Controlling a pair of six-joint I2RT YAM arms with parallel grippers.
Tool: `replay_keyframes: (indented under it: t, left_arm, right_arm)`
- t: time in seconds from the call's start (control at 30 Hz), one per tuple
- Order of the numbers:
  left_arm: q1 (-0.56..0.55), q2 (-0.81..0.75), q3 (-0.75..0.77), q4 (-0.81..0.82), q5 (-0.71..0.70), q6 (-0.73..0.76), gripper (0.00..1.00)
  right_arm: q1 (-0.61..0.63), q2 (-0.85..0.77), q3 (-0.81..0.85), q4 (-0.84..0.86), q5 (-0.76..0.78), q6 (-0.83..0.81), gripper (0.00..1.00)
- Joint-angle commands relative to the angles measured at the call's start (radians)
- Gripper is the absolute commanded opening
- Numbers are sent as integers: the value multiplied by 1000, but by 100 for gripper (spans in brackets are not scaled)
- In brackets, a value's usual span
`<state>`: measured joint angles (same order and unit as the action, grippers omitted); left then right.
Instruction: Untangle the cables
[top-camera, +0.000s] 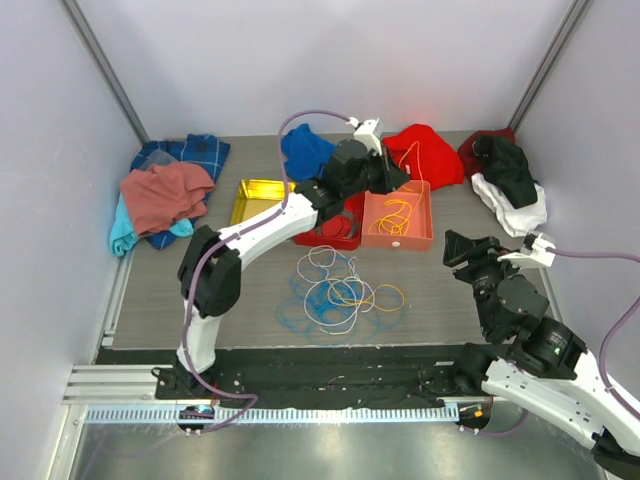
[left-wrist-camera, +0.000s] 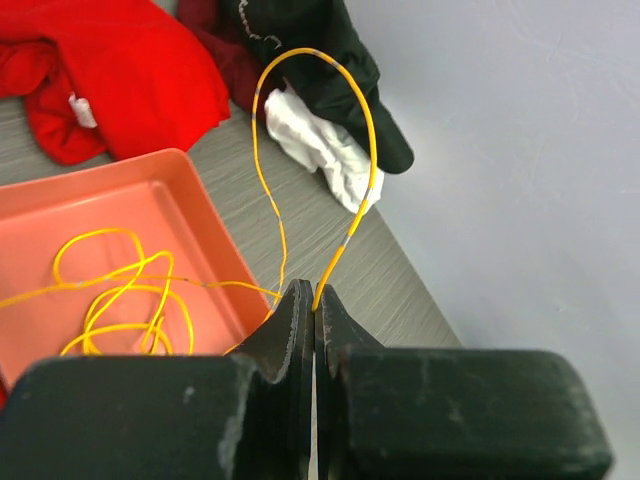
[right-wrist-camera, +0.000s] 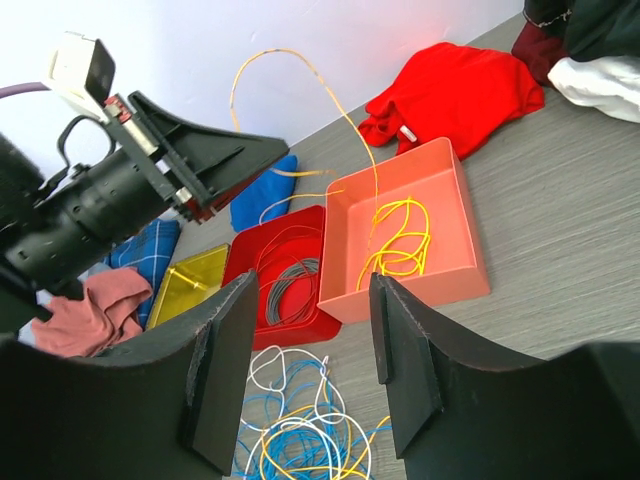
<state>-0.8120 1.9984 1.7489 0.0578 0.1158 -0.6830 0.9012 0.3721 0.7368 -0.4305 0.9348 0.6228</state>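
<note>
A tangle of blue, white and yellow cables (top-camera: 338, 296) lies on the table in front of the trays; the right wrist view shows the tangle (right-wrist-camera: 300, 435) low between the fingers. My left gripper (top-camera: 392, 176) hangs over the orange tray (top-camera: 425, 215), shut on a yellow cable (left-wrist-camera: 371, 150). That cable arcs up from the fingertips (left-wrist-camera: 300, 305) and runs down into a yellow coil (left-wrist-camera: 120, 300) in the tray. My right gripper (top-camera: 460, 246) hovers right of the tangle, open (right-wrist-camera: 308, 292) with nothing between its fingers.
A red tray (top-camera: 312, 238) holding a grey coil (right-wrist-camera: 290, 290) sits left of the orange tray, and a yellow tray (top-camera: 258, 200) further left. Clothes lie along the back: blue (top-camera: 305, 150), red (top-camera: 428, 152), black and white (top-camera: 512, 178), pink and plaid (top-camera: 165, 190).
</note>
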Motion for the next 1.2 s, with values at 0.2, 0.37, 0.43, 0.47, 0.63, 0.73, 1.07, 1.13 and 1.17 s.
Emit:
replay_keyframes:
  t: [0.2, 0.37, 0.43, 0.47, 0.63, 0.73, 1.07, 1.13, 1.17]
  left_arm:
    - [2, 189, 121, 93, 100, -84, 0]
    - [4, 227, 81, 114, 98, -102, 0]
    - [11, 237, 69, 99, 81, -101, 1]
    - [14, 237, 64, 99, 78, -99, 14]
    - [37, 192, 20, 88, 44, -69, 55]
    - [39, 134, 11, 27, 10, -5, 71]
    - [36, -286, -204, -263, -480, 100, 83]
    - [22, -483, -357, -262, -623, 105, 87]
    - [17, -540, -403, -262, -658, 109, 100]
  right_arm:
    - [2, -16, 1, 15, 48, -43, 56]
    - [4, -12, 1, 15, 55, -54, 56]
    - [4, -10, 3, 15, 53, -60, 56]
    - [4, -10, 3, 15, 53, -60, 56]
    - [2, -10, -2, 15, 44, -52, 56]
    - [4, -6, -4, 13, 42, -43, 56]
    - [4, 51, -22, 29, -33, -60, 56]
    - [4, 77, -43, 41, -65, -63, 57]
    - [2, 88, -56, 47, -94, -63, 59]
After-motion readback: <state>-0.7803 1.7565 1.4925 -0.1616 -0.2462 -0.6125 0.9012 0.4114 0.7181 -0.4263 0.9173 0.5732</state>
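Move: The salmon box for the yellow cable I hold lies about 24 cm below my left hand, its middle some 5 cm ahead and 3 cm to the right. The red box stands about 15 cm left and 5 cm ahead of the hand, the red cloth about 22 cm ahead and 10 cm right, the blue-white tangle some 18 cm back and 11 cm left. From my right hand the salmon box is roughly 22 cm ahead and 6 cm left. My left hand lowers the hanging yellow cable about 13 cm towards the salmon box, easing slightly right and forward as the fingers tip down some 10 degrees. Near the bottom I open the fingers wide and let go, then swing the empty hand left about 15 cm and up some 9 cm, away from the box, rolling its left side up and turning counter-clockwise. ##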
